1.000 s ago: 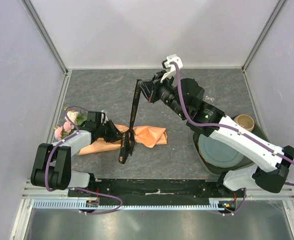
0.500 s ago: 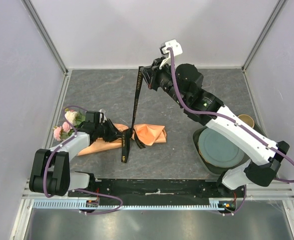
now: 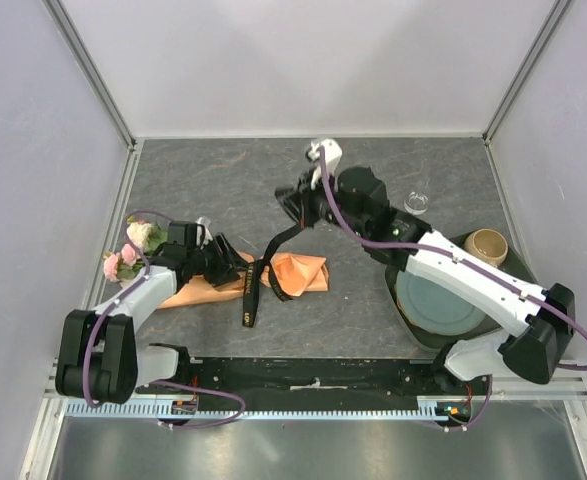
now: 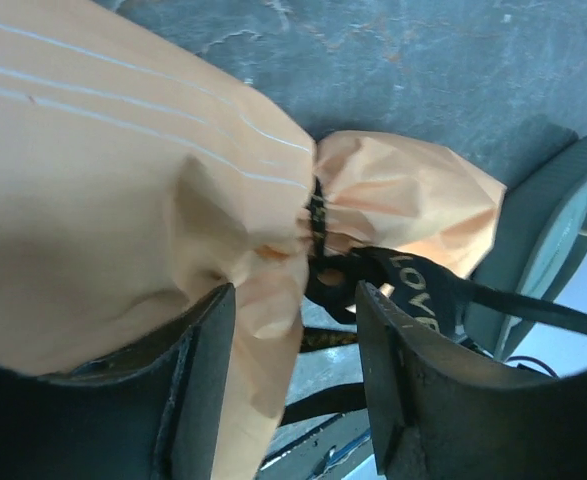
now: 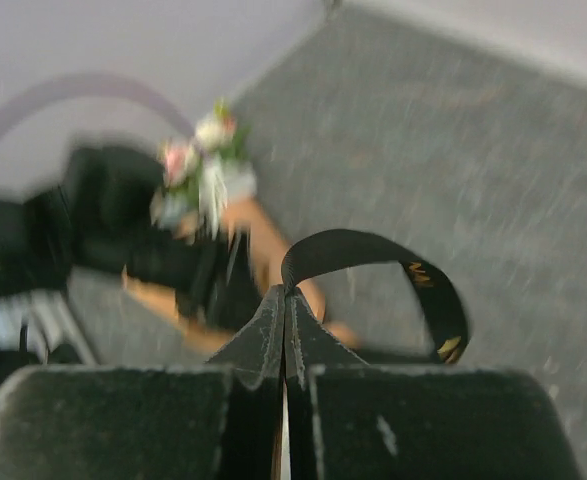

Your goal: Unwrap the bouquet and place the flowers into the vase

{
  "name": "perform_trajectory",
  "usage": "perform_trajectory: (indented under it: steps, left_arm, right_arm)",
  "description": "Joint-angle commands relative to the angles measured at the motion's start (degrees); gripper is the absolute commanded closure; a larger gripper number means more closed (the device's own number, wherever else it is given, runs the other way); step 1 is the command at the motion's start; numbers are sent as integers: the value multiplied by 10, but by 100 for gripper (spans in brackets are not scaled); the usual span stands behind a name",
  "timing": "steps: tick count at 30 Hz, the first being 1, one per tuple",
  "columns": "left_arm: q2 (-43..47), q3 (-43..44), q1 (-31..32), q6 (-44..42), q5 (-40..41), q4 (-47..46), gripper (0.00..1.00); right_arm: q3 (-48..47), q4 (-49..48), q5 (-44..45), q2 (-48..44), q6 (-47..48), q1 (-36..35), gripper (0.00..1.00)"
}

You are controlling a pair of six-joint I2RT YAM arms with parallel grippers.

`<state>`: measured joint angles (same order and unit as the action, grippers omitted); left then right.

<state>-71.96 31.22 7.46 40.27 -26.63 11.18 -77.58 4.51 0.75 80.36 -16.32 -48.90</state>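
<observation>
The bouquet (image 3: 291, 272) lies on the table in orange-tan paper (image 4: 123, 180), cinched by a black ribbon (image 3: 254, 285) with gold lettering (image 4: 413, 290). Its flowers (image 3: 133, 250), pink and cream, stick out at the left end and show blurred in the right wrist view (image 5: 208, 150). My left gripper (image 3: 221, 262) is open astride the wrapped stems, a paper fold between its fingers (image 4: 198, 390). Above the bouquet my right gripper (image 3: 291, 203) is shut on the ribbon (image 5: 413, 275), which curls in a slack loop from its tips (image 5: 285, 300). The clear vase (image 3: 416, 202) stands at the back right.
A dark tray (image 3: 401, 300) with a grey-green plate (image 3: 438, 300) sits at the right, partly under my right arm. A beige mug (image 3: 488, 243) stands in it, behind the plate. White walls with metal posts close the table on three sides.
My left gripper has opened over the paper. My right gripper has come down and nearer with the ribbon, which went from a taut line to a slack loop.
</observation>
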Motion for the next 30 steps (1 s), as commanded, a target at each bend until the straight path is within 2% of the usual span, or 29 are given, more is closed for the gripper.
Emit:
perform_trajectory:
  steps: [1,3,6,9,11,13,15,16,19,22,26,30]
  left_arm:
    - [65,53,-3,-38,-18,47,41]
    - [81,69,-3,-55,-14,73,44]
    - [102,91,-3,-64,-9,93,47]
    - [112,96,-3,-63,-3,101,46]
    - [116,95,4,-70,-9,97,41]
    - [107,110,27,-108,-32,90,40]
    - [73,152,84,-156,-12,128,41]
    - [41,169,118,-181,15,146,43]
    - [-3,216,143,-201,30,177,48]
    - [-25,240,149,-216,30,183,47]
    - [-67,280,164,-258,50,215,43]
    - [-92,297,181,-282,75,234,51]
  right_arm:
    - [116,4,-159,-98,21,-1,100]
    - [168,31,-228,-132,28,-1,100]
    - [231,58,-263,-193,17,-2,100]
    - [295,63,-312,-241,-6,-3,100]
    - [328,70,-339,-266,-22,-2,100]
    - [345,78,-361,-287,-30,-2,100]
    - [366,80,-389,-303,-42,-2,100]
    - [377,77,-439,-306,-59,-3,100]
    - [400,64,-500,-326,-97,-3,100]
    - [430,72,-516,-361,-136,-3,100]
    - [440,145,-455,-414,-144,-2,100]
    - [464,147,-420,-433,-165,-2,100]
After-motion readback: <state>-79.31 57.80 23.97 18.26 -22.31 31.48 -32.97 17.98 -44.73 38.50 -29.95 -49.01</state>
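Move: The right hand, gripping the free end of the black ribbon, hangs high: the ribbon knot lies about 10 cm to its left, 2 cm back and some 32 cm below. Down on the table, the stem end of the orange wrapping is some 3 cm back and 1 cm left, while the table's near edge is roughly 25 cm back and 10 cm right. For the left hand, low over the wrapping, the knot is about 4 cm right, 2 cm ahead and 3 cm below; the flower heads lie 28 cm left, 5 cm ahead. Back towards the near table edge, sinking some 14 cm and drifting left, the right hand draws the pinched ribbon end about 26 cm, turning counter-clockwise and tipping down as it goes. The left hand first rises about 8 cm off the wrapping, then swings right over the knot, turning clockwise, its fingers staying half open. ##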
